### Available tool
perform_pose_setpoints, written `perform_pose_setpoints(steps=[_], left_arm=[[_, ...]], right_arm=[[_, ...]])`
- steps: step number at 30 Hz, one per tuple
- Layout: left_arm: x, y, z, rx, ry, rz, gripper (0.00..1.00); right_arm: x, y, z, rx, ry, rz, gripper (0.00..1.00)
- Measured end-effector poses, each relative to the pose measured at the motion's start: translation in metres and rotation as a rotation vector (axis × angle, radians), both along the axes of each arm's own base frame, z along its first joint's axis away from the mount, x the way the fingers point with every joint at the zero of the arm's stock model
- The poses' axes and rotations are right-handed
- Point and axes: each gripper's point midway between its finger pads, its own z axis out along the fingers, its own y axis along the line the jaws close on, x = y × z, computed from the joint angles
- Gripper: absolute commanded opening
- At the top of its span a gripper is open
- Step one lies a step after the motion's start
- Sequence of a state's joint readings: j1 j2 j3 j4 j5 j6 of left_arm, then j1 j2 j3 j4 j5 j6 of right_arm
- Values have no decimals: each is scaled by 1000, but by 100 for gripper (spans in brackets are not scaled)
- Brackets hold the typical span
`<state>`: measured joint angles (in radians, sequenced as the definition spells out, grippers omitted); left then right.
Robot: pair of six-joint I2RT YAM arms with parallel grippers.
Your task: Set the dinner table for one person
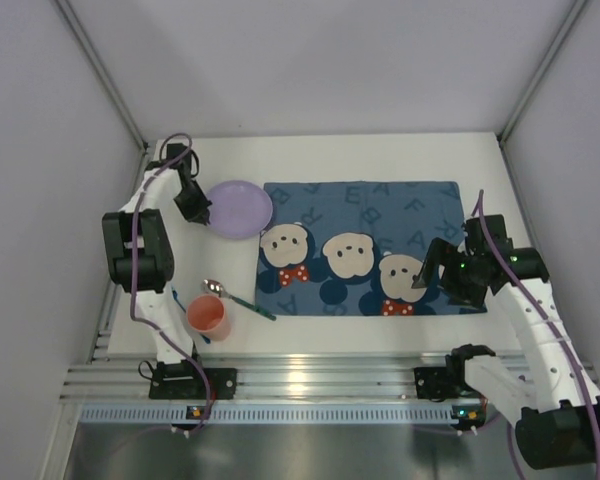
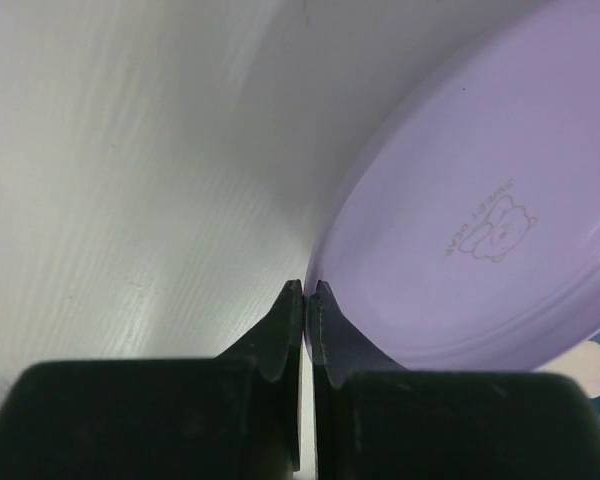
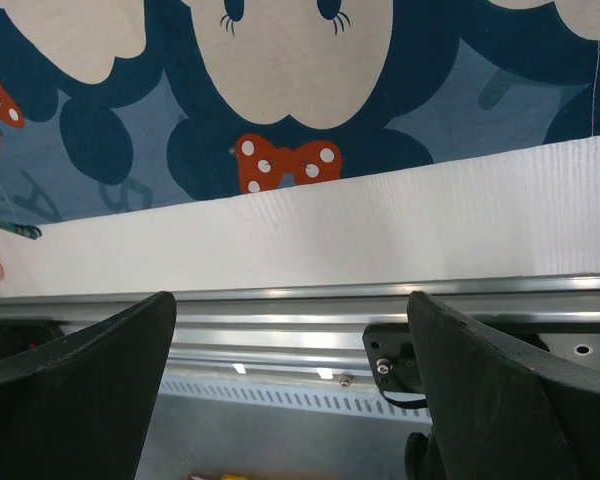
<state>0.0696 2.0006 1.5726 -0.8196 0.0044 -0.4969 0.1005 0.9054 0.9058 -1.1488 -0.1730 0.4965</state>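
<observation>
A purple plate (image 1: 239, 207) lies on the white dinner table (image 1: 380, 150), its right edge touching the blue placemat (image 1: 380, 215) with the mouse faces. My left gripper (image 1: 202, 210) is shut on the plate's left rim. In the left wrist view the two fingers (image 2: 307, 292) pinch the thin rim of the plate (image 2: 480, 200). My right gripper (image 1: 425, 270) hovers open over the placemat's right front corner. The right wrist view shows its gripper (image 3: 290, 300) with nothing between the wide jaws, above the table's (image 3: 380, 230) front strip and the placemat (image 3: 280, 60).
An orange cup (image 1: 209, 316) stands near the front left, with a green-handled spoon (image 1: 235, 297) beside it and a blue-handled utensil (image 1: 185, 310) partly behind it. An aluminium rail (image 1: 320, 380) runs along the near edge. Grey walls enclose the table.
</observation>
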Motion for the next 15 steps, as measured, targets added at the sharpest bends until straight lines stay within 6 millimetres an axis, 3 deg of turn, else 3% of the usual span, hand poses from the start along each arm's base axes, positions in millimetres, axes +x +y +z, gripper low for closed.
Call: perform_pose_setpoints(steps=[5,9,12,15], left_arm=[[10,9,34,63,-73,11,0],[19,-14,88,81,-209,-35,0],[18,-83,127,34,-328,-178,0],[6,-159,151,-63,-403,-330,0]], right_arm=[[0,0,0,-2,-3,4,100],[0,0,1,-1,-12,5,100],[-1,0,3,0,-22,5,100],[-2,0,4,3,-33,5,100]])
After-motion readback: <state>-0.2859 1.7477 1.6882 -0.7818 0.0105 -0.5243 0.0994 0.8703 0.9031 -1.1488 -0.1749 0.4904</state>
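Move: Some 40 cm to the right of the left hand, 8 cm nearer the base and about 5 cm below it, lies the middle of the spread placemat. The pinched purple plate's centre is about 9 cm right and 1 cm ahead of that hand; the spoon lies 22 cm back and 7 cm right, the pink cup 26 cm straight back. From the idle right hand the placemat's middle is roughly 17 cm ahead, 15 cm left and 13 cm below. Keeping its pinch on the plate's left rim, the left hand first rises nearly straight up, then, still climbing, sweeps fast to the right towards the placemat, ending about 15 cm higher and 16 cm farther right. The wrist tips the fingertips outward some 20 degrees and turns about 20 degrees clockwise; the fingers stay shut. ##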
